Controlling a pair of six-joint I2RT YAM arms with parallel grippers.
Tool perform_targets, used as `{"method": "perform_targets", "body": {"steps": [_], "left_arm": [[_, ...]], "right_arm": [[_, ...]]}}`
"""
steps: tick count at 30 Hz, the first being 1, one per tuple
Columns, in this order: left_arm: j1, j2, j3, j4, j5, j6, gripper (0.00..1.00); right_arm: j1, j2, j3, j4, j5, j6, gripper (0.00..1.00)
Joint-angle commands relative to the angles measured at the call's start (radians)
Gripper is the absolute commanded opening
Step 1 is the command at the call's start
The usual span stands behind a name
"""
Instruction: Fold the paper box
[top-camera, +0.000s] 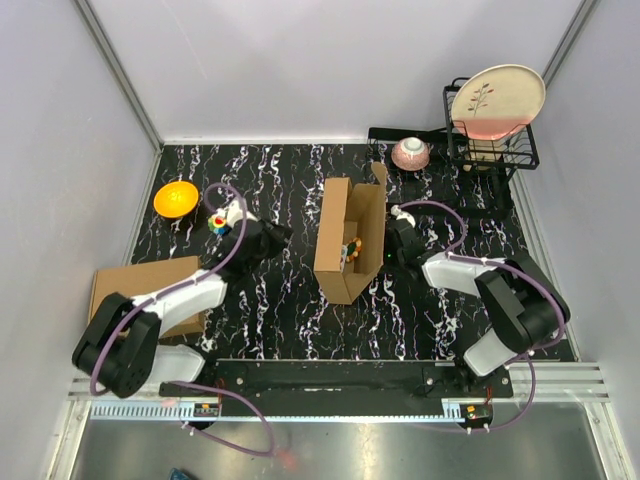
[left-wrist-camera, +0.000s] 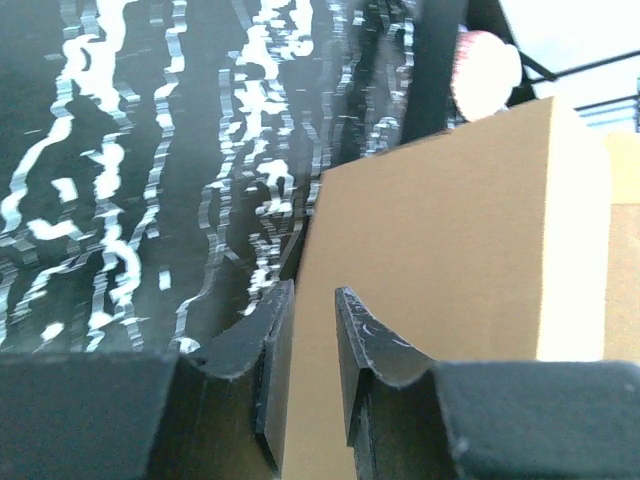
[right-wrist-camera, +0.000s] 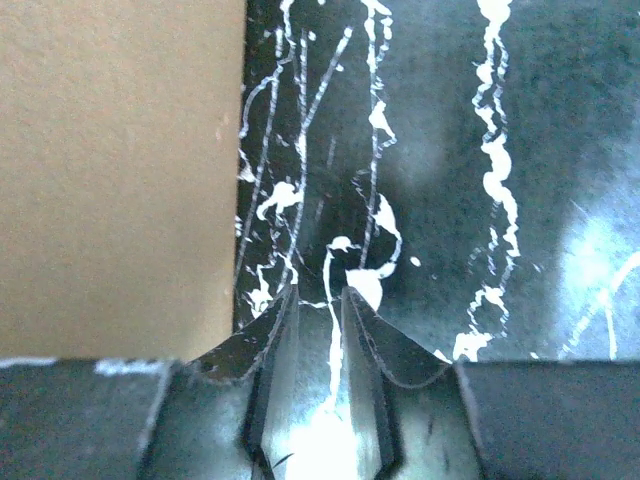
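Note:
The paper box (top-camera: 345, 240) stands in the middle of the black marbled table. It is plain brown cardboard, open on top, with one flap sticking up at its far end. Small colourful objects (top-camera: 352, 250) lie inside it. My left gripper (top-camera: 278, 238) hovers just left of the box. In the left wrist view its jaws (left-wrist-camera: 312, 295) stand a narrow gap apart with nothing between them, facing the box wall (left-wrist-camera: 450, 230). My right gripper (top-camera: 397, 242) is close to the box's right side. Its jaws (right-wrist-camera: 320, 292) are slightly apart over bare table, with the box wall (right-wrist-camera: 120, 170) to their left.
An orange bowl (top-camera: 175, 198) and a small colourful toy (top-camera: 218, 222) sit at the far left. A second brown carton (top-camera: 140, 290) lies by the left arm. A pink bowl (top-camera: 411, 153) and a black wire rack (top-camera: 492, 150) holding a plate (top-camera: 497, 100) stand at the back right.

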Motion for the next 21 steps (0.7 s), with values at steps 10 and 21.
{"method": "perform_targets", "body": {"steps": [10, 21], "left_arm": [[-0.111, 0.095, 0.234, 0.09, 0.059, 0.035, 0.27], [-0.171, 0.166, 0.27, 0.102, 0.076, 0.035, 0.27]], "right_arm": [[0.006, -0.198, 0.142, -0.191, 0.11, 0.0, 0.34], [0.006, -0.132, 0.178, -0.024, -0.033, 0.016, 0.35]]}}
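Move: The standing box's middle is about 15 cm to the right of the left hand, nearly level ahead and some 3 cm lower. Its open lid stands beyond it, about 20 cm to the right and level ahead. The orange flower toy in the box is about 15 cm right and 3 cm back. From the low right hand, the lid's middle lies about 4 cm to the left, 4 cm ahead and 8 cm higher. Rightward and up, the left hand travels about 9 cm across towards the box's broad near face and climbs some 6 cm, turning a little clockwise. The right hand rises about 9 cm along the lid's outer side, first easing away to the right, then reaching forward and back left against the lid to swing it closed. Both grippers stay only partly open. ##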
